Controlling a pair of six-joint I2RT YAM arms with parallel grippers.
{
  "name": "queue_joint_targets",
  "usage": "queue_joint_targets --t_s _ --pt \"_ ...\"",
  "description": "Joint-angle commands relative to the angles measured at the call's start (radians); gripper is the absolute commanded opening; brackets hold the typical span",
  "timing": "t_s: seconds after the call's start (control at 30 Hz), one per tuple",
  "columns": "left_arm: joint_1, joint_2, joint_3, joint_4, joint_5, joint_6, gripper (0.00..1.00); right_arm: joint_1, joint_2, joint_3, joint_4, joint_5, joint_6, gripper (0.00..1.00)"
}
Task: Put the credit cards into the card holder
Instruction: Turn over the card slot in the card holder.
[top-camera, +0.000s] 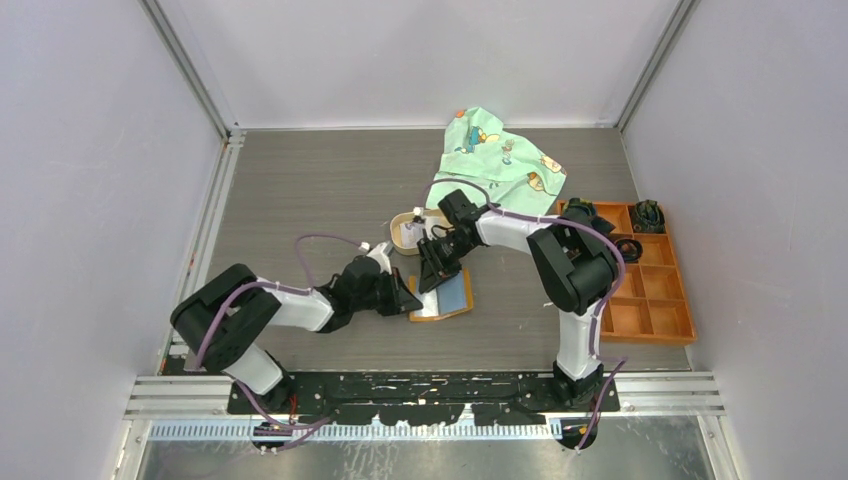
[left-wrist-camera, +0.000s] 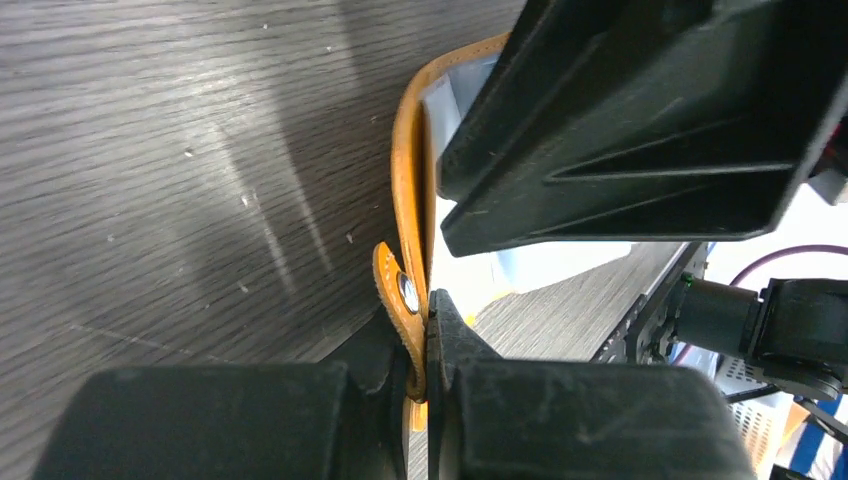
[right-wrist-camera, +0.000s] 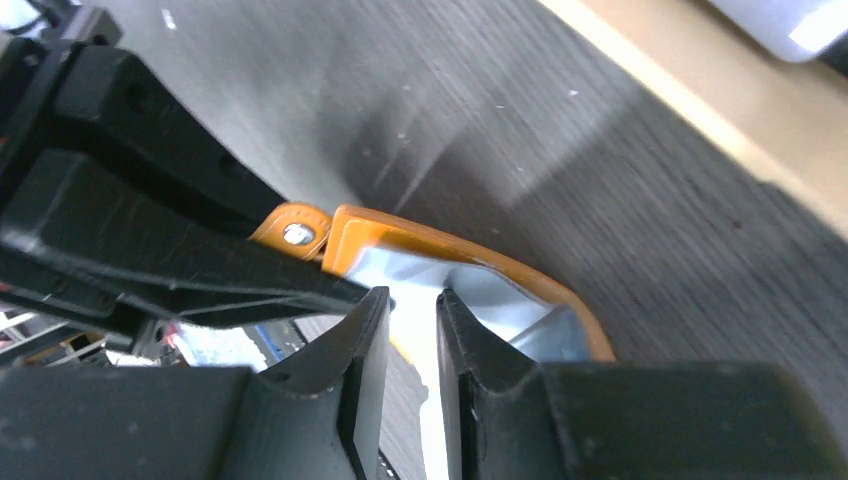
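Observation:
The orange-tan card holder lies open on the table in front of both arms, with a light-blue credit card in it and a whitish card in its left half. My left gripper is shut on the holder's snap tab, the round button just above the jaws. The holder's curved orange edge rises beyond them. My right gripper hovers over the holder's inside, jaws a little apart, with bright card surface showing through the gap and nothing clamped.
An oval tan tray sits just behind the holder, and its rim shows again in the right wrist view. A green printed cloth lies at the back. The orange compartment box stands at the right.

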Motion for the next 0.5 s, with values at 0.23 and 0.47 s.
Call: queue_joint_targets --t_s 0.23,0.47 --pt "0.064 -0.181 0.03 -0.195 0.04 0.051 0.23 0.035 0.037 0.055 -0.083 0.214 -0.064 0.3" --pt "0.103 -0.444 0.045 -0.37 -0.062 0.134 0.43 0.032 0.015 0.047 -0.092 0.036 -0.103 0.33"
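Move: The open card holder lies mostly to the left hand's right, its middle roughly 5 cm that way, 1 cm ahead and 1 cm lower; the shut left fingertips are already at its tabbed left edge. From the right hand, the holder's middle is about 3 cm to the right, 2 cm back and 3 cm down, and the white card slot about 1 cm to the right, 2 cm back and 2 cm down. The beige tray is some 11 cm ahead of the right hand, level sideways, 2 cm lower. The card holder's tabbed left edge comes free of the left fingers, which open to nearly half while that hand, after dwelling low, rises about 6 cm and draws 3 cm left. The right hand first sinks some 1.5 cm onto the card slot, tipping slightly, then stays there with its part-open fingertips on it. ##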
